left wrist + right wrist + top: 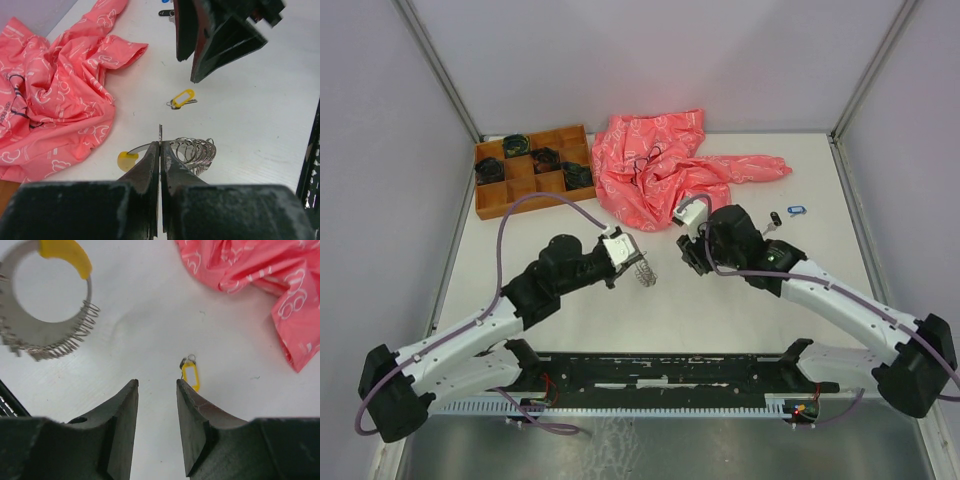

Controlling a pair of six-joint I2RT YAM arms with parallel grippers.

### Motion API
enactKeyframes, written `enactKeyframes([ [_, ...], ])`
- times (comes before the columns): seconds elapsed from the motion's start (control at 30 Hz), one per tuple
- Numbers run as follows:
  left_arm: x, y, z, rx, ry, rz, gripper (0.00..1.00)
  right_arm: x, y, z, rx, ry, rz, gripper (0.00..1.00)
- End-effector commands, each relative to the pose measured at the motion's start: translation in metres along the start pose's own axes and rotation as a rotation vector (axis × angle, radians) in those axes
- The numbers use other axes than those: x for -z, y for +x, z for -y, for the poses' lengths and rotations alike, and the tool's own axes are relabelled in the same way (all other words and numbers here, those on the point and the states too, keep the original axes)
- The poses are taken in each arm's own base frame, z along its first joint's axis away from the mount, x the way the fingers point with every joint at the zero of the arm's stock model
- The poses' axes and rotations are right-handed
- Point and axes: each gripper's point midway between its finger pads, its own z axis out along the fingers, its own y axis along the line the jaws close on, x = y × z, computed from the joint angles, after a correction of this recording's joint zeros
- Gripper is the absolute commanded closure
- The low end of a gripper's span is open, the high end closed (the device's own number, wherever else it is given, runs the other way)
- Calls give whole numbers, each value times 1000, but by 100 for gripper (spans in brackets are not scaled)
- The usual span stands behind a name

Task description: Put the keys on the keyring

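Observation:
My left gripper (160,145) is shut on the keyring (195,150), a loop of silvery coiled wire with a yellow segment (127,160), and holds it on edge over the table. From above, the keyring (642,270) hangs at the left gripper (630,258). The right gripper (157,382) is open with nothing between its fingers. A key with a yellow tag (190,374) lies flat on the table just beyond its right fingertip, apart from it. That yellow-tagged key (182,98) also shows under the right gripper (189,70). Two more keys, blue-tagged (796,210) and black-tagged (775,217), lie at the right.
A crumpled pink cloth (660,170) covers the back middle of the table. An orange compartment tray (532,170) with dark coiled bundles stands at the back left. A black rail (660,370) runs along the near edge between the arm bases.

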Motion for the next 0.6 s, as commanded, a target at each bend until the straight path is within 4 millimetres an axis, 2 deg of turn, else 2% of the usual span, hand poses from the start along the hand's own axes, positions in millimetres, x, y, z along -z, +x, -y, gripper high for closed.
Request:
enactKeyframes([
  [0.0, 13, -36, -1, -123, 133, 78, 97, -7, 11, 17, -79, 64, -93, 56],
  [0.33, 21, -23, 2, -167, 365, 68, 97, -31, 36, 38, -178, 146, -224, 57],
  [0.57, 25, -13, 2, -197, 359, 40, 97, -41, 52, 47, -225, 181, -297, 57],
])
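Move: The right hand, open and empty, has the yellow-tagged key about 6 cm ahead, 2 cm to its right and 13 cm below. The keyring hangs some 9 cm to this hand's left, 1 cm back and 3 cm lower; the black key lies 13 cm ahead and 18 cm right, the pink cloth 22 cm ahead and 5 cm left. From the left hand, the yellow-tagged key is roughly 6 cm ahead, 13 cm right and 15 cm down. Right hand sinks about 7 cm, easing forward-right towards the yellow-tagged key, while left turns clockwise, still holding keyring. ##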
